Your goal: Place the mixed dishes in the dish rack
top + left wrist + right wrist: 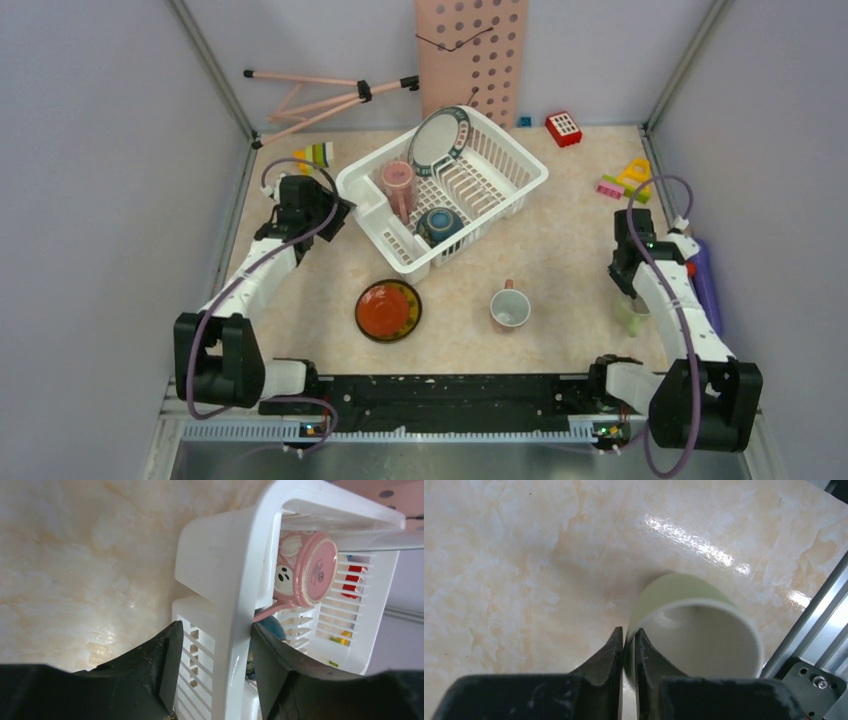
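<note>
The white dish rack [482,226] stands at the back centre. It holds a teal-rimmed plate [438,138] upright, a pink cup [398,182] and a blue bowl [438,224]. My left gripper [335,215] is at the rack's left corner. In the left wrist view its open jaws [212,632] straddle the rack wall [220,570], with the pink cup [307,570] just beyond. A red saucer [388,310] and a white cup [510,308] sit on the table in front. At the right edge my right gripper [626,637] is shut on the wall of the pale-green cup [704,635], one finger inside and one outside.
A pink perforated board [470,55] and a folded tripod [320,95] lean at the back. Toy blocks lie by the back edge: red [563,128], yellow and pink [628,178], striped [315,155]. A purple tube [705,280] lies along the right wall beside my right arm.
</note>
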Motion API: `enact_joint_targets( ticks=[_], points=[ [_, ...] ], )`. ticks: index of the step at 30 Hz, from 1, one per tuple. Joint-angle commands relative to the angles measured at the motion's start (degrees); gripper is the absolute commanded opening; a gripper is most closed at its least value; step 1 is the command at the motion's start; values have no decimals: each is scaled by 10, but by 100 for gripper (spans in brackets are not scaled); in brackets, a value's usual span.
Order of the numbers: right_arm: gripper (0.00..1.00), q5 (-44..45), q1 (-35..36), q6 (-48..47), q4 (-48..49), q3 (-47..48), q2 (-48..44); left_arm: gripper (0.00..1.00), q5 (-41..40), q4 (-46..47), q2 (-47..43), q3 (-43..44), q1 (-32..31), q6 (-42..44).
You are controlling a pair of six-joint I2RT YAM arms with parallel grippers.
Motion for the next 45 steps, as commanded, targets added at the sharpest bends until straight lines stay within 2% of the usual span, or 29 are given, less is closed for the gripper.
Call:
enact_joint_targets(
  ticks=[1, 6, 9, 12, 15, 19, 20, 21, 25, 27, 29, 32, 35, 39, 45],
  points=[
    [0, -1, -6, 6, 36, 7, -26, 63, -77, 21, -44, -21, 8, 5],
    [0, -19, -6, -14, 9, 50, -44, 73, -86, 24, -71, -23, -1, 10],
    [0, -76, -6, -43, 22, 82, -68, 75, -55, 42, -86, -20, -4, 64],
    [0, -182, -6, -81, 63, 112, -94, 78, 22, 71, -107, -20, -6, 130],
    [0, -311, -6, -108, 112, 143, -116, 80, 100, 126, -124, -35, -6, 159],
    [0, -430, -6, -105, 176, 170, -145, 81, 246, 204, -126, -42, -11, 140],
    [0, -456, -6, -98, 202, 169, -153, 88, 273, 222, -125, -40, -16, 134],
    [0, -481, -6, -82, 237, 165, -160, 93, 288, 230, -127, -37, -25, 129],
    [0, -602, -6, 17, 413, 107, -175, 96, 299, 248, -142, -27, -79, 109],
    [0, -666, -6, 103, 576, 53, -170, 97, 305, 282, -145, -29, -105, 78],
    [0, -701, -6, 207, 743, -3, -151, 94, 321, 362, -141, -38, -120, 33],
    [0, -728, -4, 313, 889, -37, -112, 92, 346, 446, -128, -42, -132, 6],
    [0, -742, 9, 356, 918, -26, -89, 94, 366, 478, -106, -22, -142, 16],
    [0, -744, 33, 364, 879, 4, -80, 97, 350, 468, -59, 21, -173, 51],
    [0, -768, 70, 404, 895, 31, -55, 98, 365, 511, 3, 52, -205, 48]
  ],
)
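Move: The green mug's middle is about 4 cm below the right hand, 3 cm back and 2 cm right, its rim between the closing fingers. From that hand the peach mug is some 30 cm left and 3 cm back, the rack's middle 45 cm left and 26 cm ahead. From the left hand the green mug lies about 70 cm right, 19 cm back and 11 cm lower; the pink mug 12 cm right and 8 ahead, the blue mug 22 cm right and level. The green mug's rim is pinched as the right fingers shut; the right hand then lifts it nearly 30 cm, swinging left towards the rack and somewhat forward, rolling it onto its side. The left hand, astride the rack's left rim, opens wide, rises clear and sweeps right and somewhat back over the rack towards the mug, fingers tipping up and turning clockwise. ##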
